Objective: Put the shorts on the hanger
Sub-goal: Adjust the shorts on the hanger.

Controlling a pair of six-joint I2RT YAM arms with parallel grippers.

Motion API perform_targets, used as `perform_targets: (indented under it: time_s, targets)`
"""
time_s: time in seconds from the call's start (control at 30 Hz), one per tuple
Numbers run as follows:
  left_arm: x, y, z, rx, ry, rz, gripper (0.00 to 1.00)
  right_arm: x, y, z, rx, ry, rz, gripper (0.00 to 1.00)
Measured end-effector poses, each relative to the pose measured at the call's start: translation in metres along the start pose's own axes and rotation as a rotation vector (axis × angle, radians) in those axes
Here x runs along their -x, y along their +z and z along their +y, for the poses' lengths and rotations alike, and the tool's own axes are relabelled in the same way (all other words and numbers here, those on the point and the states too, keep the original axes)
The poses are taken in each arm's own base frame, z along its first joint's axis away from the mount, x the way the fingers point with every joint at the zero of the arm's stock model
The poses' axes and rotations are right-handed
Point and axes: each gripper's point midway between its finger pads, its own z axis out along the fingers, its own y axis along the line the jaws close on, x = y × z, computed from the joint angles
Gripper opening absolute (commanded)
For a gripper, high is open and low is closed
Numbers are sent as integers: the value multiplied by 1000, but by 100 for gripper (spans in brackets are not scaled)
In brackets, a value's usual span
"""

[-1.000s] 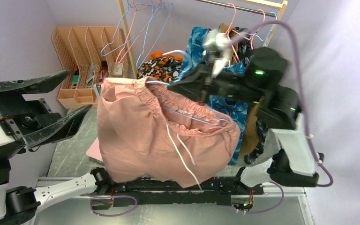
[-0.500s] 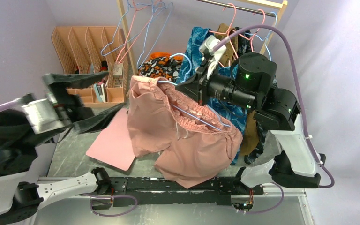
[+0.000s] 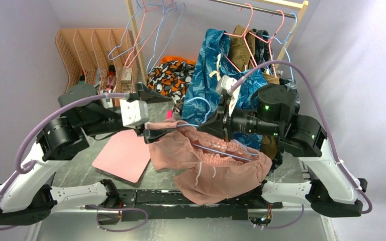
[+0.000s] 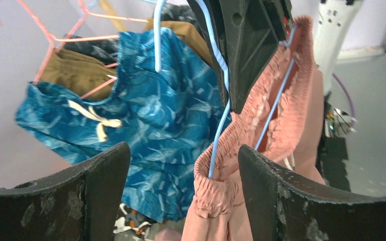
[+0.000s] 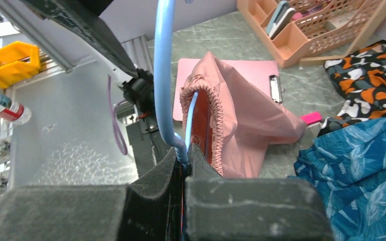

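Note:
The dusty-pink shorts (image 3: 216, 168) hang by their gathered waistband on the light-blue hanger (image 3: 220, 150), their legs sagging toward the table top. My right gripper (image 3: 212, 122) is shut on the hanger's twisted neck (image 5: 182, 150), below the hook (image 5: 163, 75), with the shorts (image 5: 236, 115) just beyond it. My left gripper (image 3: 173, 114) stands open at the left end of the waistband. In the left wrist view that waistband corner (image 4: 216, 186) and the hanger wire (image 4: 220, 125) lie between the spread fingers (image 4: 291, 201), apart from both pads.
A flat pink clipboard (image 3: 123, 155) lies on the table under the left arm. Behind are a peach file organizer (image 3: 88, 55), a rack of pink and blue wire hangers (image 3: 146, 25), a blue patterned garment (image 3: 213, 65) and an orange-black cloth (image 3: 168, 73).
The left arm swung in from the far left to the waistband's left end. The right arm lowered the hanger and shorts, which now sag lower and bunched.

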Motion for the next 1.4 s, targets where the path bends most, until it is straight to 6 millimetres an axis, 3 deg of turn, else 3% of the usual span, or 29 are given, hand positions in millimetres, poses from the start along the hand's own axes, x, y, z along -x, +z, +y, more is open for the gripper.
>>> perform_targets:
  time_s: [0.13,0.4,0.93,1.2,1.4]
  targets:
    - [-14,8,-16,-91,-28,38,82,-9,-6,10,48,0,0,0]
    - [-23,13,-34,-193,-63,59,80,1,-6,21,116,-17,-46,0]
    - [-46,36,-53,-332,-131,121,51,-2,3,24,151,-21,-45,0]
    - [-43,35,-53,-333,-131,118,32,-4,6,23,150,-21,-37,0]
    - [-43,35,-53,-332,-131,118,25,-4,6,23,151,-22,-37,0]
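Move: The bare stretch of the hanger's left arm, between the right gripper and the waistband, lies some 5 cm to the left hand's right, about 5 cm below and 1 cm back. The right fingertips pinching the hanger are about 9 cm to its right, the hook about 7 cm right and 2 cm ahead, the shorts' left waistband end about 10 cm below and 3 cm back. From the right hand, that stretch is about 4 cm left, level with it. The right fingers keep their pinch on the hanger by its neck, easing it about 2 cm back and a little left while turning slightly counter-clockwise. The open left hand sinks about 6 cm, going right and somewhat back towards them, fingertips tipping down and swinging clockwise, and closes most of the way around the hanger's left arm; whether the pads touch it can't be seen. ##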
